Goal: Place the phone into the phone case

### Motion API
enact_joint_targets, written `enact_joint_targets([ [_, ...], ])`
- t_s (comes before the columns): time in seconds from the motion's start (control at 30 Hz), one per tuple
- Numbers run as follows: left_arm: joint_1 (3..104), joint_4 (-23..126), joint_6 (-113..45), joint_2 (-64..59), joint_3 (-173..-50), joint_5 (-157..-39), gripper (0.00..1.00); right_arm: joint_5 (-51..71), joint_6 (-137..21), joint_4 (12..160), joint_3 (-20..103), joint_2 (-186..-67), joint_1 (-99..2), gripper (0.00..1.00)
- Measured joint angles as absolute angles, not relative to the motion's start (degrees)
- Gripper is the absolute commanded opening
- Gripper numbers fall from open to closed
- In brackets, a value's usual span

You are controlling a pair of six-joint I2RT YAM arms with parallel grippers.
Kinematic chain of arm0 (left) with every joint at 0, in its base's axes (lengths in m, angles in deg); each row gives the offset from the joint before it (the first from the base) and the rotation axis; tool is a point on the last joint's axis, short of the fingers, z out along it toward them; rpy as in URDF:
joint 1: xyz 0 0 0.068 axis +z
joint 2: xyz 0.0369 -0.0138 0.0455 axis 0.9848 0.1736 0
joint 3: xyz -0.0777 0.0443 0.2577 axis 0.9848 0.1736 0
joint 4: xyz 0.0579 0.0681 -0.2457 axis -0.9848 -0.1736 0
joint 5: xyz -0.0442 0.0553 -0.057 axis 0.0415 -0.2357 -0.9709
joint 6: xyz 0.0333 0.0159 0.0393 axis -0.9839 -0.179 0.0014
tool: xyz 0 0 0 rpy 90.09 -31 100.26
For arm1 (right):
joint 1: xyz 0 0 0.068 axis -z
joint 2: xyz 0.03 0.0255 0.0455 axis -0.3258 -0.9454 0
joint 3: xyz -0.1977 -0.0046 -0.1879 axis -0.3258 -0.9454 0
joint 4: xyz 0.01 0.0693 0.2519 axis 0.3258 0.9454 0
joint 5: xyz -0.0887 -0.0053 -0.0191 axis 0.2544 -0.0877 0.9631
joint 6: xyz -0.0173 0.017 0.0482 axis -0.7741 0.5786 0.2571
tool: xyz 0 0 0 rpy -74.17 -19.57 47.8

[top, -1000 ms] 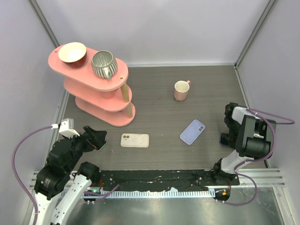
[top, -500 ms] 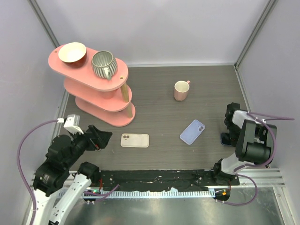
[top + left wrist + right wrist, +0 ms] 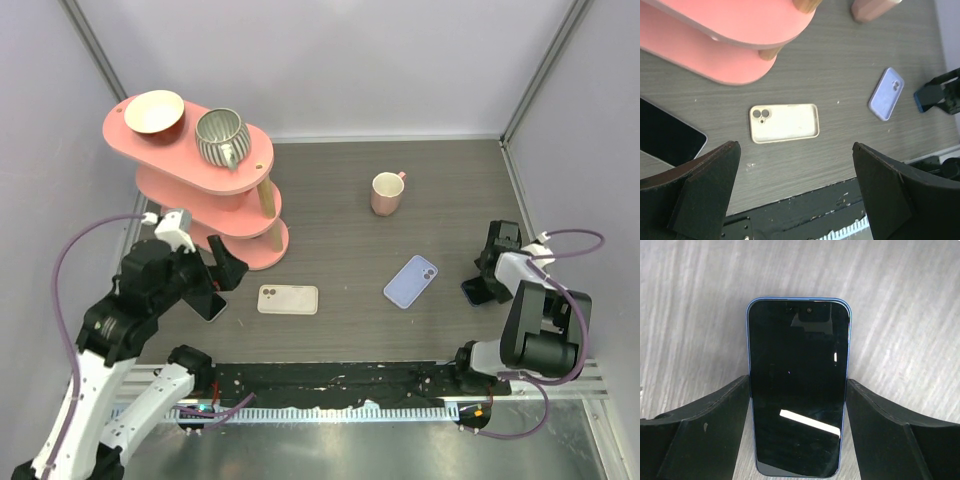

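Observation:
A cream phone case (image 3: 288, 299) lies flat at the table's near middle, also in the left wrist view (image 3: 784, 123). A lavender case (image 3: 411, 281) lies to its right and shows in the left wrist view (image 3: 886, 94). A dark-screened phone with a pale rim (image 3: 206, 301) lies left of the cream case (image 3: 665, 132). My left gripper (image 3: 222, 272) hangs open and empty above the table (image 3: 794, 150). My right gripper (image 3: 487, 280) is low at the right edge, its jaws against both long sides of a blue phone (image 3: 798, 385), which lies screen up.
A pink three-tier shelf (image 3: 215, 215) with a bowl (image 3: 153, 111) and a ribbed pot (image 3: 221, 137) stands at the back left, close to my left arm. A pink mug (image 3: 386, 192) stands at the back middle. Walls close in on both sides.
My left arm has risen and moved away from the near edge toward the shelf, uncovering the dark phone on the table. My right gripper has shifted slightly left with the blue phone.

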State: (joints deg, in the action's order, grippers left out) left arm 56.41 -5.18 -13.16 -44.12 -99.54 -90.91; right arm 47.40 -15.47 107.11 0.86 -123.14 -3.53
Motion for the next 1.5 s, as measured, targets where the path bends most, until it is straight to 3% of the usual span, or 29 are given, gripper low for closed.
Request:
enact_joint_targets([
  [0.37, 52.4, 0.9, -13.7, -30.2, -94.8, -93.3, 0.94, 36.3, -30.6, 104.3, 7.5, -129.8, -3.5, 0.67],
  [0.7, 25.1, 6.1, -12.5, -9.2, -106.7, -77.8, 0.86, 33.0, -34.8, 103.4, 7.6, -129.8, -3.5, 0.66],
  [0.8, 20.9, 9.8, -12.4, -3.1, -110.8, -74.5, 0.78, 32.4, -35.0, 103.2, 7.6, -129.8, -3.5, 0.66],
  [0.83, 20.1, 11.0, -12.4, -0.8, -112.0, -74.0, 0.71, 32.2, -35.0, 103.1, 7.6, -129.7, -3.5, 0.66],
  [0.9, 19.4, 12.9, -12.1, 4.6, -114.8, -73.3, 0.68, 31.8, -35.3, 102.9, 7.6, -129.7, -3.5, 0.66],
  [1.2, 19.2, 23.4, -12.5, 26.7, -121.3, -76.9, 0.65, 28.1, -36.5, 101.9, 7.6, -129.4, -3.5, 0.65],
  [1.5, 18.6, 30.2, -13.7, 35.5, -124.3, -81.3, 0.60, 26.7, -36.5, 101.2, 7.6, -129.4, -3.5, 0.65],
])
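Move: The lavender phone case lies roughly 40 cm to the left hand's right, 7 cm ahead and 27 cm below; the white case is only 9 cm right and 3 cm ahead of this hand. The mug stands some 20 cm beyond the lavender case and 6 cm left of it. From the right hand, already gripping the blue phone, the lavender case lies about 21 cm left, level fore and aft, about a centimetre lower. Left hand sweeps 35 cm right and down towards lavender case, fingers narrowing; right carries phone forward-left, turning counter-clockwise. ##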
